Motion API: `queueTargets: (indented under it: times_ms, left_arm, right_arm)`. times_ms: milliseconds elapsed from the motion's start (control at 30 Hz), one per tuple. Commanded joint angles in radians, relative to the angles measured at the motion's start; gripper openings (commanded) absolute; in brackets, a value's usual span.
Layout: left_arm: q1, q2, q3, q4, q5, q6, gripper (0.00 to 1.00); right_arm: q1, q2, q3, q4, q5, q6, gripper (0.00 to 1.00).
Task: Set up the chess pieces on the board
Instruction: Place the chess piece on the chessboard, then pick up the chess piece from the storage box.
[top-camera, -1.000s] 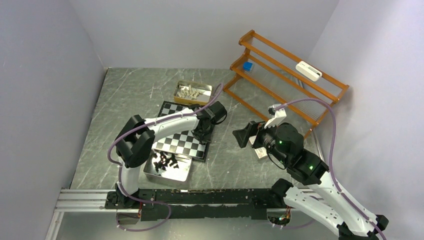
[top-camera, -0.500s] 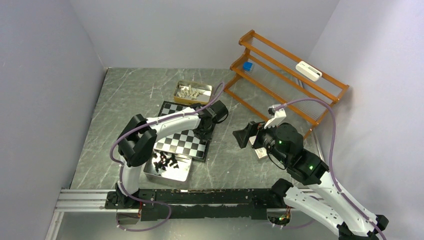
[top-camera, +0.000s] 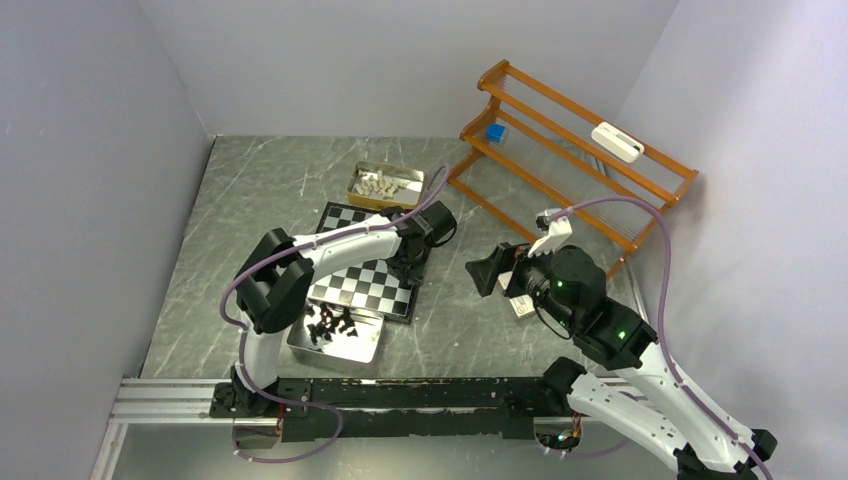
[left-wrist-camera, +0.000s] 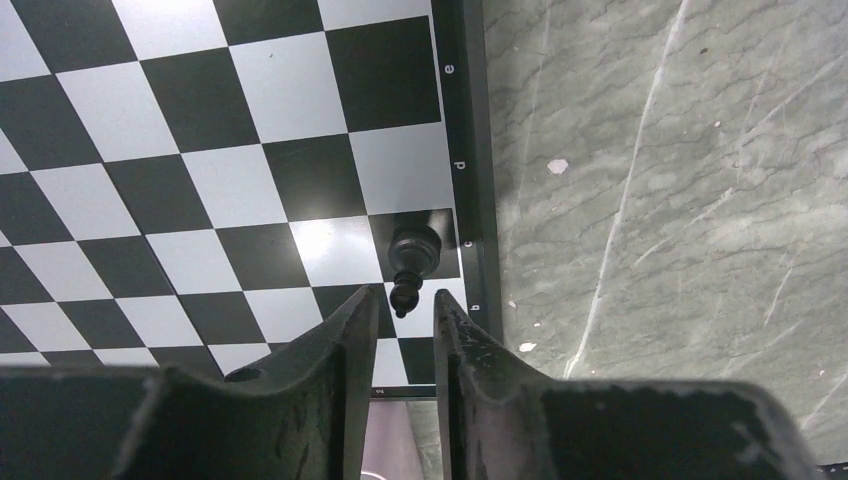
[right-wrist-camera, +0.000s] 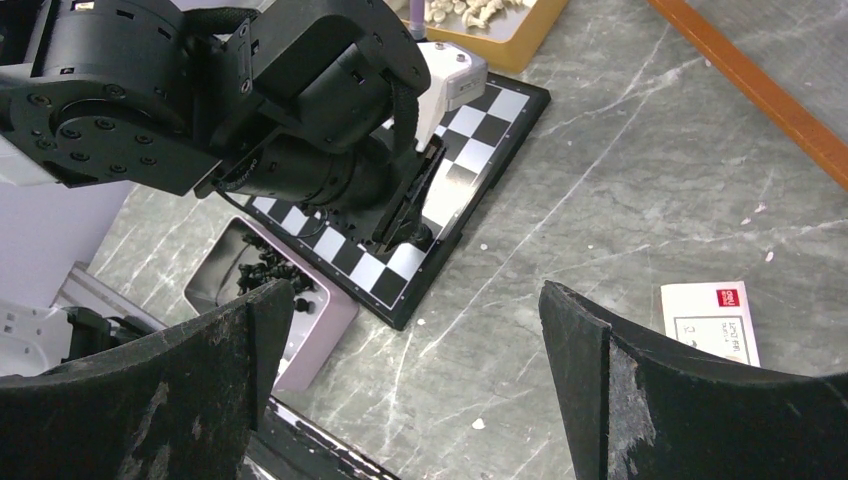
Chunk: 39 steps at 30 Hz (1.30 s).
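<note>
The board (top-camera: 360, 285) lies at mid-table, and its squares (left-wrist-camera: 290, 90) fill the left half of the left wrist view. One black chess piece (left-wrist-camera: 413, 262) stands upright on a dark square at the board's right edge. My left gripper (left-wrist-camera: 405, 300) (top-camera: 408, 262) hangs right over it, open by a narrow gap. The piece's tip sits between the fingertips with a sliver of space on each side. The other black pieces (top-camera: 330, 322) (right-wrist-camera: 250, 265) lie in a silver tray (top-camera: 362, 350). White pieces (top-camera: 383, 184) (right-wrist-camera: 470, 10) fill a gold tray. My right gripper (top-camera: 487, 272) (right-wrist-camera: 415, 293) hovers wide open and empty, right of the board.
An orange wooden rack (top-camera: 570, 150) stands at the back right, holding a blue block (top-camera: 494, 131) and a white device (top-camera: 616, 141). A white card (top-camera: 522, 305) (right-wrist-camera: 712, 320) lies on the marble table below my right gripper. Grey walls close in on three sides.
The left arm has shifted very slightly over the board's right edge. The right arm has held still.
</note>
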Motion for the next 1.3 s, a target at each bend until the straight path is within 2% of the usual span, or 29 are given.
queueTargets:
  times_ms: [0, 267, 433, 633, 833, 967, 1000, 1067, 1267]
  left_arm:
    - [-0.007, -0.002, 0.039, -0.019, -0.023, -0.001, 0.34]
    - [0.014, -0.06, 0.05, 0.021, 0.059, -0.004, 0.47]
    - [0.086, -0.143, 0.056, 0.038, 0.091, 0.005, 0.59]
    - [0.323, -0.329, -0.051, 0.115, 0.224, 0.038, 0.69]
    - [0.579, -0.548, -0.174, 0.151, 0.287, 0.107, 0.74]
    - [0.612, -0.741, -0.264, 0.197, 0.253, 0.175, 0.79]
    - [0.612, -0.791, -0.294, 0.208, 0.252, 0.186, 0.86]
    - [0.612, -0.871, -0.353, 0.214, 0.245, 0.196, 0.92]
    - [0.612, -1.056, -0.483, 0.181, -0.01, 0.222, 0.98]
  right_arm:
    - [0.003, -0.002, 0.001, 0.015, 0.013, -0.005, 0.98]
    - [0.003, 0.032, 0.012, 0.005, -0.005, 0.006, 0.98]
    - [0.003, 0.086, 0.045, -0.008, -0.031, 0.002, 0.97]
    - [0.004, 0.144, 0.058, 0.034, -0.114, 0.033, 0.91]
    - [0.005, 0.233, 0.059, 0.11, -0.223, 0.082, 0.78]
    - [0.007, 0.322, 0.055, 0.172, -0.3, 0.113, 0.65]
    - [0.01, 0.346, 0.054, 0.19, -0.314, 0.126, 0.63]
    - [0.027, 0.397, 0.054, 0.227, -0.323, 0.153, 0.58]
    - [0.166, 0.593, 0.107, 0.325, -0.262, 0.18, 0.53]
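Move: The left hand's slightly parted fingers are still around the top of the black chess piece, whose middle is about 1 cm below and level otherwise; the board's centre lies some 5 cm ahead and 8 cm left, and the metal tin 11 cm back and 13 cm left. From the right hand, the piece is about 7 cm ahead, 12 cm left and 21 cm down; that tin is 4 cm back, 25 cm left. Left hand, opening, rises and swings left 20 cm off the chess piece; right nears it leftward, sinking, half-closing. ##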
